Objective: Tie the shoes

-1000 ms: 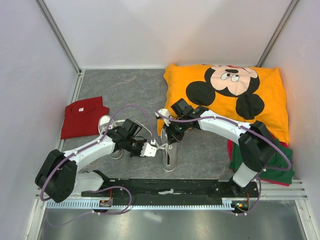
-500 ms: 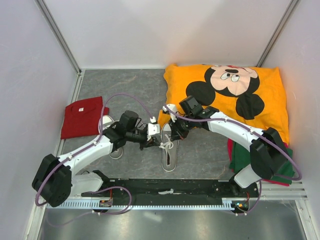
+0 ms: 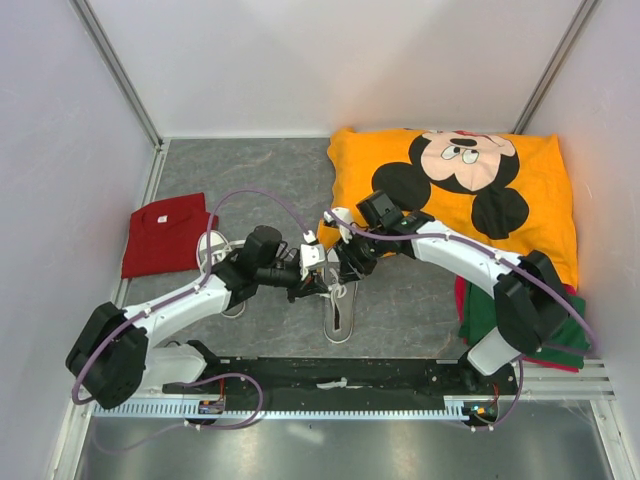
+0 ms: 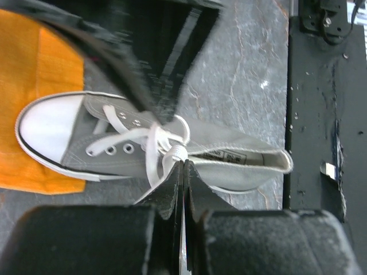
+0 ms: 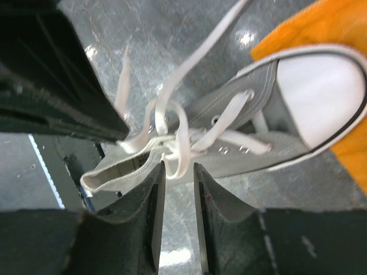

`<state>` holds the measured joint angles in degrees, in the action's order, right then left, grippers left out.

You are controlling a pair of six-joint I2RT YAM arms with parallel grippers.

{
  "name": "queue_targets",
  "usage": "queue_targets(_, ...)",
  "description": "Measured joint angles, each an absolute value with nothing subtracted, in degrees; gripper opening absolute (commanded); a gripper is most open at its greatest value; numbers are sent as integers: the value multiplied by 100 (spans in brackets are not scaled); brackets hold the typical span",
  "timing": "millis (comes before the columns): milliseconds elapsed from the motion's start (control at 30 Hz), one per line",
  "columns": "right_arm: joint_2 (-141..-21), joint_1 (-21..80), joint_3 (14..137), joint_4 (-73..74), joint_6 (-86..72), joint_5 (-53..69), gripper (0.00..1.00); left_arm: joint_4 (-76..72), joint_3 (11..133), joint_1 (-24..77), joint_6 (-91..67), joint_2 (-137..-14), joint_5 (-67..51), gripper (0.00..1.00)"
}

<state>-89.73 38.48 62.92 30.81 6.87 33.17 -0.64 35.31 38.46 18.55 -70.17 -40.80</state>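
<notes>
One grey shoe (image 3: 338, 315) with a white toe cap lies between my arms, toe against the orange pillow. In the left wrist view this shoe (image 4: 229, 154) shows its white lace (image 4: 152, 154) crossed over the eyelets, and my left gripper (image 4: 184, 166) is shut on a strand of that lace at the shoe's opening. My right gripper (image 5: 178, 167) stands open over the same shoe (image 5: 258, 114), with a lace loop (image 5: 182, 143) hanging loose between its fingertips. From above, both grippers (image 3: 322, 275) (image 3: 346, 264) meet over the laces. The second shoe (image 3: 212, 248) lies at the left, partly hidden by my left arm.
An orange Mickey Mouse pillow (image 3: 470, 190) fills the back right. A folded red shirt (image 3: 165, 235) lies at the left, and a green cloth (image 3: 540, 335) lies on a red one at the right. A black rail (image 3: 330, 380) runs along the near edge.
My right gripper has opened and let the lace loop go. My left gripper, still shut, has swung up and to the right, to the shoe's laces.
</notes>
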Motion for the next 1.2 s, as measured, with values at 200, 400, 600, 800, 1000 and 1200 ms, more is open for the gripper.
queue_targets(200, -9483, 3868, 6731, 3168, 917, 3315, 36, -19, 3358, 3865, 1922, -6882, -4080, 2)
queue_targets(400, -9684, 3986, 6860, 3415, 1100, 3319, 35, -10, 3242, 3865, 1935, -6724, -4053, 2)
queue_targets(600, -9684, 4040, 6875, 3594, 1236, 3319, 10, -16, 3140, 3865, 1933, -6672, -4034, 2)
queue_targets(800, -9675, 4040, 6906, 3712, 1332, 3321, 0, -89, 3120, 3872, 1828, -6672, -3789, 2)
queue_targets(1000, -9360, 4010, 6818, 3568, 1151, 3347, 0, -276, 3103, 3876, 1643, -6672, -3756, 2)
queue_targets(1200, -8873, 3948, 6326, 3140, 731, 3417, 0, -572, 3103, 4005, 1365, -6807, -3754, 2)
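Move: The free lace loop lies just under the right fingertips, about 1 cm to the left, level fore and aft and some 2 cm lower. From that hand, the lace crossing on the tongue is about 1 cm ahead, 2 cm left and 4 cm down; the sneaker's toe cap is about 8 cm ahead, 1 cm left and 7 cm below. The left hand, still pinching a lace, has that loop about 1 cm ahead, 4 cm to its right and 1 cm below. Forward and left by under 2 cm, then back and down about 2 cm, the right hand brings its part-open fingers onto the free loop, shuts them on it and lifts it some 2.5 cm. The left hand keeps its pinch on the other lace, easing a centimetre or two back, left and down, then mostly returning. ##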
